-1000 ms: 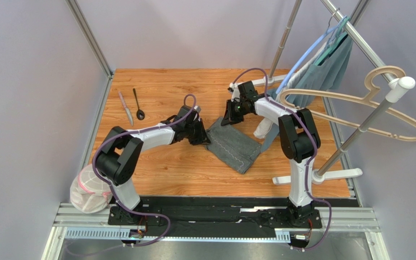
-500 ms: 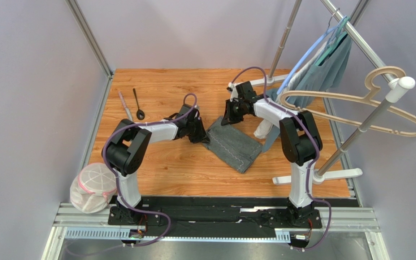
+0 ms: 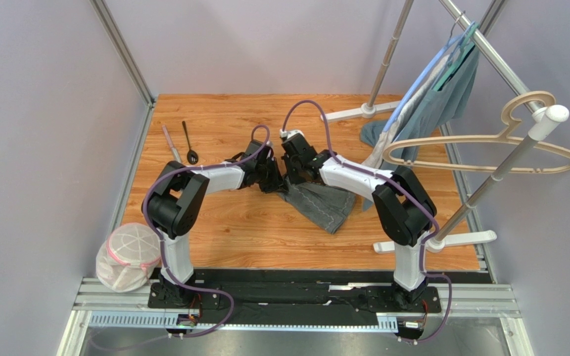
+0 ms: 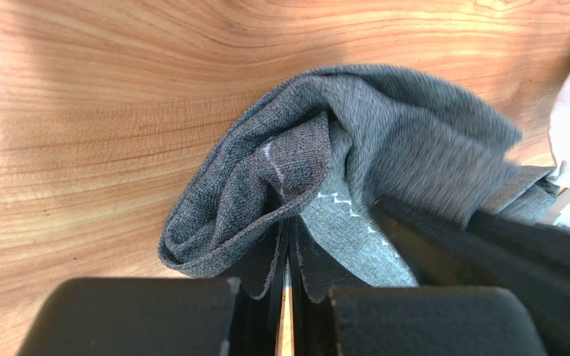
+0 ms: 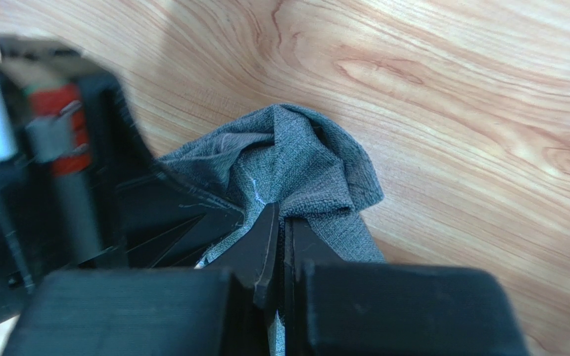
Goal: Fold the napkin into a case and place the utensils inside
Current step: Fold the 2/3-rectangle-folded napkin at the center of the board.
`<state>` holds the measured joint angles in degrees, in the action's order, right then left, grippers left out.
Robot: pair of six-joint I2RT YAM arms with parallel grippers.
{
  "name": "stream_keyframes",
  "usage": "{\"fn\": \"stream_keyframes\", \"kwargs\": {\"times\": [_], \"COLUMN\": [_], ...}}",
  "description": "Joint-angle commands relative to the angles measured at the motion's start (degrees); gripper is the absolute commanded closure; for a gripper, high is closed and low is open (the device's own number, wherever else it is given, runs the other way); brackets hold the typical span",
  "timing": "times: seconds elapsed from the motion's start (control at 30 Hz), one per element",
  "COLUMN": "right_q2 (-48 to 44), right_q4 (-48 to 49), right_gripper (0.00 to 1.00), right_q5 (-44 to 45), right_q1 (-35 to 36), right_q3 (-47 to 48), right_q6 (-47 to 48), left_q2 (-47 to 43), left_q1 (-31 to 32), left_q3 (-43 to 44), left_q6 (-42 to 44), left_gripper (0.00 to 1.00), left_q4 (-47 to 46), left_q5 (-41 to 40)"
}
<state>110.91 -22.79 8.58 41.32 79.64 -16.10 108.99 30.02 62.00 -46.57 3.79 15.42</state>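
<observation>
The dark grey napkin [image 3: 326,205] lies mid-table, its left part lifted and bunched. My left gripper [image 3: 274,182] is shut on a napkin edge [image 4: 266,174], with the cloth puffed up just beyond its tips [image 4: 289,231]. My right gripper [image 3: 294,176] sits right beside the left one, shut on another fold of the napkin [image 5: 299,159] at its tips [image 5: 281,222]. In the right wrist view the left gripper's body [image 5: 72,178] fills the left side. At the table's far left the silver knife [image 3: 171,143] and black spoon [image 3: 189,142] lie side by side, apart from both grippers.
A clothes rack stands at the right, its base [image 3: 444,239] on the table. A teal-grey garment [image 3: 444,93] and a beige hanger [image 3: 489,152] hang from it. A white mesh bag [image 3: 126,256] sits off the near left corner.
My right gripper has swung left from the napkin's far corner to beside the left gripper, pulling that corner over. The napkin has gone from flat to bunched at its left end.
</observation>
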Motion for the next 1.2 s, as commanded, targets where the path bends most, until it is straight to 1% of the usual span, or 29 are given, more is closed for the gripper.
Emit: {"fn": "stream_keyframes", "kwargs": {"times": [0.0,0.1,0.13,0.17,0.2,0.23,0.3,0.33,0.43,0.47,0.5,0.53,0.73,0.77,0.8,0.83,0.87,0.9,0.93,0.97,1.07,1.17], "right_q2": [-1.9,-1.7,-1.8,-1.8,-1.7,-1.1,-0.2,-0.1,-0.6,-1.0,-1.3,-1.4,0.5,0.4,0.4,-0.3,-0.6,-0.9,-1.2,-1.4,-1.2,-1.7], "right_q4": [3.5,3.5,3.9,3.8,2.7,-0.4,-3.1,-4.4,-4.8,-4.3,-3.8,-2.6,1.5,2.1,3.4,7.1,8.8,10.7,14.2,15.7,18.6,21.1], "right_gripper": [1.00,0.98,0.96,0.94,0.93,0.91,0.89,0.84,0.75,0.74,0.66,0.64,0.63,0.63,0.62,0.62,0.61,0.58,0.57,0.57,0.56,0.50], "right_q5": [13.8,17.5,17.0,15.9,12.9,11.8,9.7,8.9,3.8,2.4,0.2,-0.8,-10.1,-11.0,-13.9,-15.9,-19.8,-21.7,-23.6,-25.0,-29.2,-32.3], "right_q1": [4.0,5.3,5.4,5.3,5.1,4.9,4.9,4.9,4.4,3.9,3.9,3.7,1.2,0.3,-0.1,-1.5,-2.1,-2.8,-4.0,-4.5,-5.3,-5.5], "right_q3": [-0.7,-1.1,-1.2,-1.0,0.6,1.8,3.4,3.7,2.5,1.8,1.3,0.7,-0.6,-1.8,-3.1,-4.3,-7.1,-8.4,-9.8,-10.8,-12.6,-13.8], "right_q6": [3.3,2.4,2.3,1.5,0.6,-0.6,-4.4,-5.7,-11.1,-12.0,-13.0,-13.3,-15.5,-16.1,-16.4,-16.9,-18.5,-19.2,-20.1,-21.0,-20.7,-20.1], "left_q2": [1.7,1.8,1.7,1.7,1.6,1.6,1.5,1.6,1.6,1.6,1.8,1.9,2.4,1.6,1.2,0.6,-0.5,-1.0,-1.2,-2.0,-4.0,-6.1], "left_q1": [-1.1,-1.5,-1.6,-1.6,-1.6,-1.7,-1.8,-1.8,-1.8,-1.8,-1.8,-1.9,-2.4,-2.9,-2.9,-3.1,-3.5,-3.6,-3.7,-3.8,-4.1,-4.4], "left_q3": [0.0,-0.5,-0.7,-0.8,-0.7,-0.6,-0.2,0.0,-0.1,-0.1,-0.1,-0.1,0.2,0.0,-1.0,-1.3,-1.7,-2.1,-2.0,-1.9,-2.3,-2.7], "left_q6": [2.3,2.5,2.4,2.2,2.0,1.9,1.9,2.0,1.8,2.0,1.9,1.8,2.4,2.2,2.2,2.1,2.0,2.1,2.2,2.4,2.0,2.4], "left_gripper": [0.92,0.92,0.92,0.92,0.92,0.92,0.92,0.92,0.93,0.93,0.93,0.93,0.93,0.93,0.93,0.93,0.92,0.92,0.92,0.92,0.89,0.86], "left_q4": [-1.7,-3.2,-3.4,-3.4,-3.4,-3.4,-3.4,-3.4,-3.4,-3.4,-3.4,-3.4,-3.0,-3.0,-3.2,-3.1,-3.1,-2.9,-2.0,-1.5,-0.4,1.2], "left_q5": [-1.3,0.0,0.7,0.9,1.3,2.1,2.8,3.0,3.5,3.5,3.5,3.8,4.4,4.5,4.8,4.9,5.0,5.1,5.9,6.3,7.3,8.0]}}
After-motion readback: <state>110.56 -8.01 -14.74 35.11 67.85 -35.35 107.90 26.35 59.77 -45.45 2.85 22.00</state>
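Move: The right hand already pinches the turned-over corner of the napkin; the bunched left end it is being folded onto lies about 1 cm back, 1 cm left and 2 cm below. From the right hand, the left fingertips are some 2 cm back, 3 cm left and 2 cm lower. The napkin's body is roughly 6 cm back and 7 cm right of the right hand. From the left hand, the bunched end is about 1 cm ahead and 2 cm right, level with the tips. The right hand lets go of the turned-over corner, its fingers opening from shut to about half wide as it eases back and left some 3 cm, then sinks about 2.5 cm over the folded end; after a small roll the other way, its wrist swings roughly 30 degrees so the fingers point more to the left, straddling the cloth. The left hand, still nearly shut, stays at the napkin's left end beside it and only near the end slips about 1.5 cm left. ##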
